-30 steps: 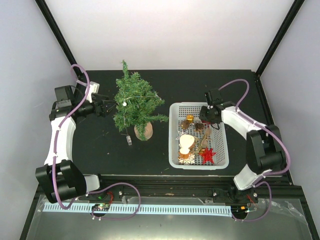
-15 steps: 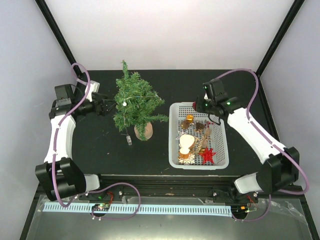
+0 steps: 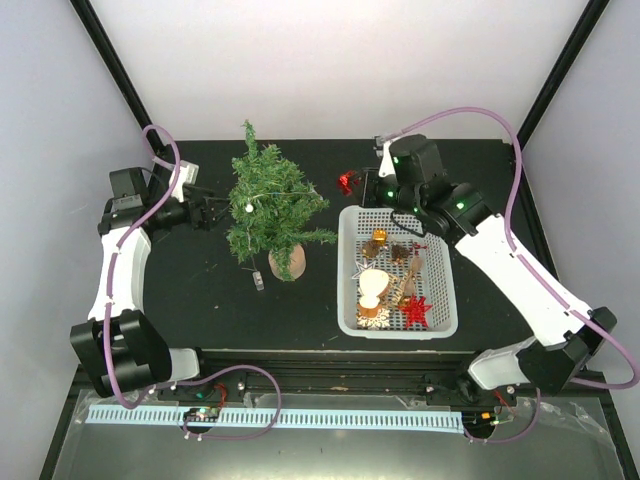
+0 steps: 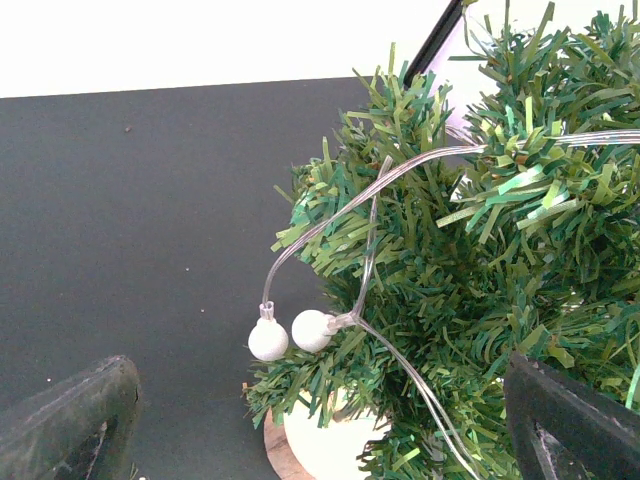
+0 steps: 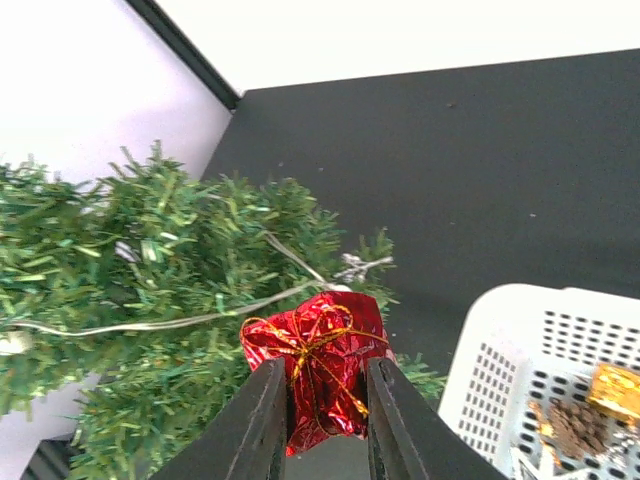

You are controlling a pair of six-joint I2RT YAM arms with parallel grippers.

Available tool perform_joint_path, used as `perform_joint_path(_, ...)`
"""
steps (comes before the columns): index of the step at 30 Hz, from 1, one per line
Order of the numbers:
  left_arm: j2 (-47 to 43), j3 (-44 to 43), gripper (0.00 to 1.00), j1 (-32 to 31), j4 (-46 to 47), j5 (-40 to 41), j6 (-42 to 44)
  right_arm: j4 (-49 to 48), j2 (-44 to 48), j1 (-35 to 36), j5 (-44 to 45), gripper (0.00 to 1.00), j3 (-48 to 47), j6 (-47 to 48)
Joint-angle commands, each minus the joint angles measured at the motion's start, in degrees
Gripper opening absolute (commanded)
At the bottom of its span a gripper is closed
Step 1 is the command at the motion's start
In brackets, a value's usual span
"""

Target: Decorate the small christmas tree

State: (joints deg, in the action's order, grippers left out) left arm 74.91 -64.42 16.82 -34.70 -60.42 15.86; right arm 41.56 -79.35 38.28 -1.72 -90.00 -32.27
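Observation:
The small christmas tree (image 3: 270, 205) stands left of centre on its round wooden base (image 3: 288, 264), a clear light string with white beads (image 4: 268, 340) draped over its branches. My left gripper (image 3: 207, 214) waits open just left of the tree; its fingers (image 4: 62, 425) straddle the lower branches (image 4: 430, 300) without touching. My right gripper (image 3: 365, 184) hangs above the mat between tree and basket, shut on a red foil gift ornament (image 5: 318, 355) tied with gold thread, also visible from above (image 3: 347, 182). In the right wrist view the tree (image 5: 170, 260) sits just behind the ornament.
A white plastic basket (image 3: 347, 270) right of the tree holds a red star (image 3: 416, 310), a gold parcel (image 3: 379, 238), a wooden bell shape (image 3: 372, 286) and pine cones. A small clip (image 3: 258, 283) lies by the tree base. Black frame posts rise at both back corners.
The right arm rose out of the basket and swung left and back toward the tree, carrying the red gift ornament. The left arm stayed still.

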Motion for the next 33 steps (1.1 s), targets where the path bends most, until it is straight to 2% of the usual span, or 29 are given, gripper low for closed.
perform_joint_path(1,0.1,-0.4,0.99,0.3,0.4,-0.9,-0.1,-2.3,-2.2,0.6,-4.8,0.23,-3.5,-1.8)
perform_joint_path(9,0.0,0.2,0.99,0.3,0.8,-1.7,-0.4,-7.5,-6.7,0.9,-11.0,0.23,-7.2,-4.1)
perform_joint_path(21,0.1,1.0,0.99,0.3,1.8,-2.6,-1.0,-7.1,-14.8,3.4,-14.2,0.23,-16.0,-5.2)
perform_joint_path(33,0.3,1.4,0.99,0.4,2.0,-3.6,-0.9,-8.4,-17.8,4.6,-15.6,0.23,-14.4,-6.7)
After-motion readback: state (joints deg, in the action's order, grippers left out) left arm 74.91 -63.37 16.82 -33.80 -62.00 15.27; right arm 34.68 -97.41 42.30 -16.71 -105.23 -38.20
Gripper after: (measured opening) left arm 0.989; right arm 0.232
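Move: The right hand already holds the red present ornament. The small christmas tree it is taken to has its middle about 18 cm to the left, 2 cm farther out and some 9 cm below. The basket's middle lies roughly 13 cm to the right, 5 cm back and 29 cm down; the battery box lies about 25 cm left, 7 cm back and 30 cm down. From the left hand the tree is about 12 cm to the right, level with it, 2 cm lower. Still pinching the red present, the right hand carries it left about 11 cm to the upper branches on the tree's right side. It rises some 3 cm on the way, then sinks 2 cm at the end, while the wrist turns about 15 degrees counter-clockwise and rolls its left side up. The fingers keep their hold; whether the present touches the branches can't be seen. ##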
